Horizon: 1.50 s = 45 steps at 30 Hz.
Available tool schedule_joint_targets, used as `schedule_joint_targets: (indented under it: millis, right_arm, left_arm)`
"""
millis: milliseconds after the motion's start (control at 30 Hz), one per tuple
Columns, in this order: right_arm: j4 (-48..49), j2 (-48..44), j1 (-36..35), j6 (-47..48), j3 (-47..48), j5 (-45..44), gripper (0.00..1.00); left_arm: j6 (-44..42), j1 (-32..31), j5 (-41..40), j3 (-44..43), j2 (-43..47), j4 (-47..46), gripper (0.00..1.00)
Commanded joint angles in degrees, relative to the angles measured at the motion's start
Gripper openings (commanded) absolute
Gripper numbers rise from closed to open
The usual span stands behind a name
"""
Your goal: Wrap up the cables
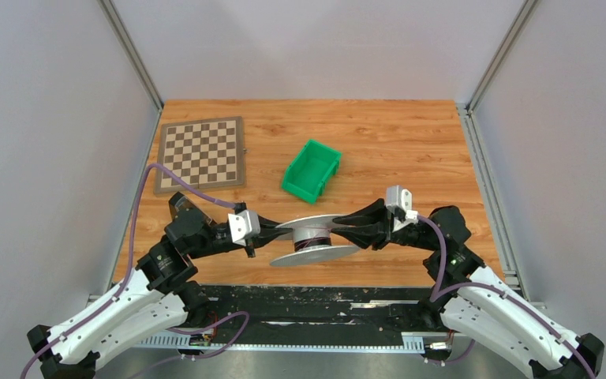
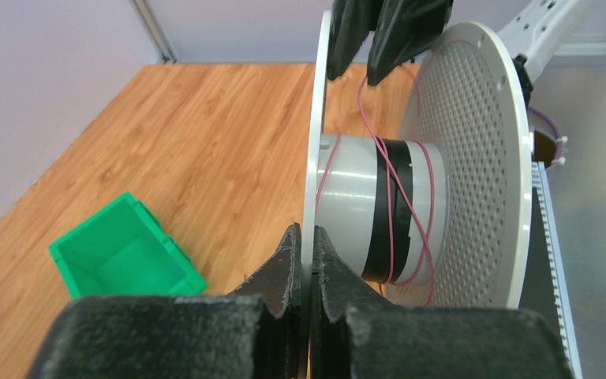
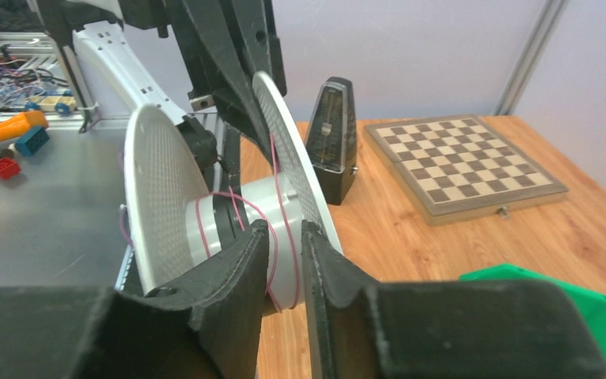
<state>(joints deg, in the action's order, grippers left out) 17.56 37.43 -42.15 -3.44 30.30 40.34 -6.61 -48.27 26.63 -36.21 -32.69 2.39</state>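
Observation:
A pale grey two-disc spool (image 1: 316,241) hangs above the table's near edge, between my two grippers. Its hub (image 2: 347,205) carries a black band and a few loose turns of thin pink wire (image 2: 390,229). My left gripper (image 2: 306,237) is shut on the rim of the upper disc and shows in the top view (image 1: 278,229). My right gripper (image 3: 286,233) reaches in between the two discs from the right (image 1: 341,230). Its fingers stand a little apart, and the wire runs through the gap. The spool also shows in the right wrist view (image 3: 213,229).
A green bin (image 1: 312,170) sits mid-table behind the spool. A chessboard (image 1: 201,154) lies at the back left. A dark metronome (image 3: 333,138) stands near the left arm. Toy bricks (image 3: 8,134) lie off the table. Metal frame posts flank the table.

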Motion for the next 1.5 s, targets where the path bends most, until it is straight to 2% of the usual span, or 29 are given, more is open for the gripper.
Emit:
schedule_joint_targets:
  millis: [0,367,633,900,1200,1300,1467]
  right_arm:
    - [-3.5,-2.1,-0.5,-1.1,0.4,-0.6,0.29]
    - [-6.9,-3.8,-0.5,-4.3,2.7,-3.0,0.34]
    - [-10.4,-4.4,-0.5,-5.4,4.3,-8.3,0.31]
    - [-14.6,-5.0,-0.5,-5.9,8.8,-11.0,0.37]
    - [-16.4,-4.2,-0.5,-1.7,12.7,-9.2,0.54]
    - [-22.4,-0.2,-0.5,2.3,17.0,-6.8,0.63]
    - [-30.8,7.7,-0.5,6.8,23.1,4.6,0.7]
  left_arm:
    - [-1.0,1.2,-8.2,-3.7,0.7,-6.0,0.0]
    - [-0.1,1.2,-8.5,-3.5,1.1,-4.9,0.0]
    - [0.1,1.3,-9.2,-3.8,1.2,-3.4,0.0]
    - [1.0,1.3,-10.9,-5.2,0.5,-0.1,0.0]
    - [2.0,1.2,-11.6,-6.1,-1.0,1.9,0.0]
    - [1.6,1.2,-9.5,-7.3,-1.8,4.5,0.0]
    - [1.1,1.5,-6.5,-9.2,-3.9,8.6,0.0]
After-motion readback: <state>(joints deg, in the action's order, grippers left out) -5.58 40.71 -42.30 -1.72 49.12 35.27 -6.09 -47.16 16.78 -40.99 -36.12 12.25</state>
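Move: The left hand already pinches the far flange of the spool, whose drum, wound with the pink cable, has its middle about 6 cm to the right, 3 cm back and roughly level. From the right hand, its fingertips in between the flanges, that middle is some 5 cm left and 3 cm back. The green bin stands about 27 cm ahead of the right hand, 4 cm to its left and 26 cm lower. The cable comes free of the right fingers as they spread from a quarter to about two-thirds open, that hand first drawing about 2 cm right, away from the drum, then rising to some 5 cm higher and easing back left at the end. The left hand keeps its pinch on the flange, carrying the spool about 3 cm forward and slightly down while turning it some 10 degrees counter-clockwise. ##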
